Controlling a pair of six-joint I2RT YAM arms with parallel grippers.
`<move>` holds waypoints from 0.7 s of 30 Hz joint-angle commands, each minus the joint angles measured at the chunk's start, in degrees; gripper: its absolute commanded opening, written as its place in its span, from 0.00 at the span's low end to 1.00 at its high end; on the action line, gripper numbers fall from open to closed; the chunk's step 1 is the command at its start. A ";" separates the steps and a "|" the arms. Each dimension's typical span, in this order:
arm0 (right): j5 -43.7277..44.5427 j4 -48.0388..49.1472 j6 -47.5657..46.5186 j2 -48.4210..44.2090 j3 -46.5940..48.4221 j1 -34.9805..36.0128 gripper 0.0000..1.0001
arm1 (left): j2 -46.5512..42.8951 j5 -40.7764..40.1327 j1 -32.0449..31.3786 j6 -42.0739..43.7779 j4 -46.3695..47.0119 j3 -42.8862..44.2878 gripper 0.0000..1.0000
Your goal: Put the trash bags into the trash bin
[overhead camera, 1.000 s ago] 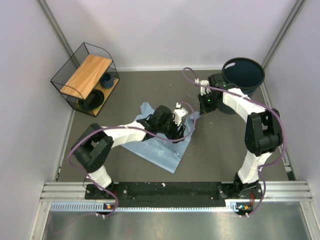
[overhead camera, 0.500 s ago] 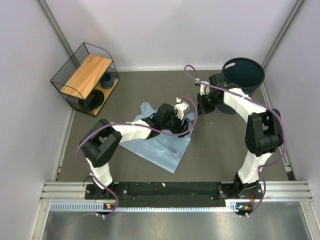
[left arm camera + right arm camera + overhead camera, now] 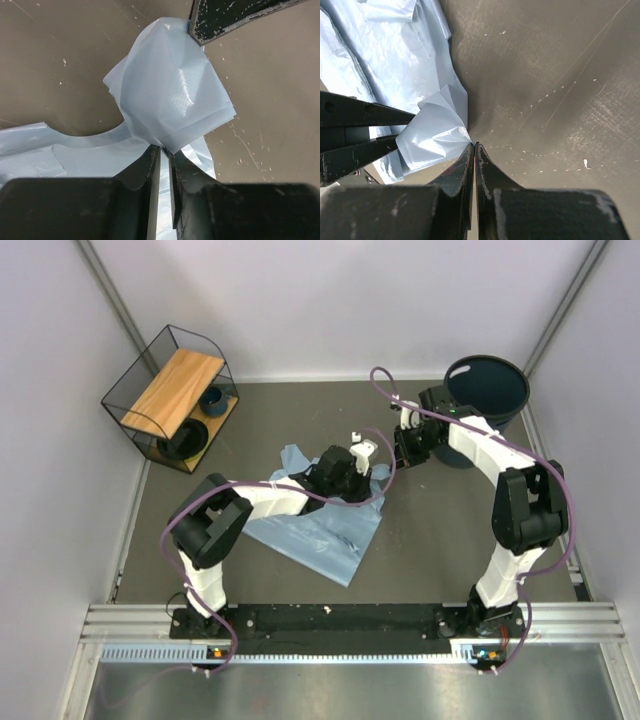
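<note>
The trash bags (image 3: 318,530) lie as a light-blue film sheet spread mid-table. Its right corner (image 3: 170,90) is pulled up into a small peak between my two grippers. My left gripper (image 3: 165,150) has its jaws nearly together, with the lower edge of that peak pinched at the tips; from above it (image 3: 374,476) sits at the sheet's right corner. My right gripper (image 3: 474,145) is shut, and the film (image 3: 435,131) puckers into its tips; from above it (image 3: 399,464) is just right of the left one. The dark blue-grey trash bin (image 3: 487,388) stands at the back right.
A black wire basket (image 3: 170,395) with a wooden shelf stands at the back left, holding a dark cup and a bowl. White walls enclose the table on three sides. The right arm's purple cable (image 3: 380,390) loops above the grippers.
My left gripper has slid toward the back onto the sheet's right corner and narrowed its jaws on the film. My right gripper shifted slightly left toward it and stayed shut.
</note>
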 commanded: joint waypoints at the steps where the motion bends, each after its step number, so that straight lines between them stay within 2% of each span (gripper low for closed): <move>1: -1.24 -0.14 0.11 -2.74 2.74 0.07 0.00 | -0.15 -0.70 0.17 -0.10 2.40 2.36 0.12; 2: -1.15 0.03 0.20 -2.74 2.65 0.07 0.00 | -0.33 -0.70 0.17 -0.10 2.32 2.36 0.08; 3: -1.15 -0.06 0.02 -2.66 2.57 0.07 0.00 | -0.41 -0.53 0.17 -0.19 2.32 2.27 0.01; 9: -0.19 -0.40 -0.07 -1.69 2.83 -0.19 0.02 | -2.61 1.23 0.69 -0.89 1.09 1.48 0.00; 11: -0.45 -0.58 0.02 -1.25 3.27 -0.28 0.11 | -4.53 3.77 1.04 -0.80 -0.14 1.13 0.00; 12: -0.45 -0.67 0.02 -0.90 3.27 -0.46 0.22 | -5.33 4.57 1.31 -0.63 -0.75 1.13 0.00; 14: -0.54 -0.85 0.28 -0.55 3.62 -0.81 0.34 | -7.87 6.32 1.48 -0.28 -2.34 1.13 0.00; 15: -0.62 -0.93 0.28 -0.37 3.79 -0.98 0.47 | -8.76 6.85 1.83 0.42 -2.78 0.95 0.00; 17: -0.80 -1.29 0.28 -0.28 4.23 -1.16 0.57 | -11.12 8.17 1.84 1.48 -4.62 0.95 0.00; 18: -0.97 -1.46 0.28 -0.37 4.32 -1.16 0.67 | -11.83 8.52 2.01 1.92 -5.15 0.86 0.00; 21: -2.29 -2.16 -0.15 -0.72 4.24 -1.42 0.72 | -13.51 9.58 2.62 2.54 -7.70 0.86 0.00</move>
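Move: The gathered corner of the trash bag stands raised between my hands: its middle is some 2 cm ahead, 3 cm right and slightly above my left hand, whose half-closed fingers already straddle its neck. From my right hand, still pinching its tip, that middle is about 2 cm back, 3 cm left and 2 cm lower. The spread bag body lies around 10 cm back, 13 cm left and 6 cm below my left hand. The trash bin stands roughly 17 cm right and 9 cm ahead of my right hand. I shut my left fingers on the neck of the bag corner while my right hand holds its tip still. With the left grip made, I open my right fingers wide and let the tip go, keeping that hand almost in place. Then I lift my left hand, its pinch kept, about 6 cm up and slightly back and left, away from the right. ##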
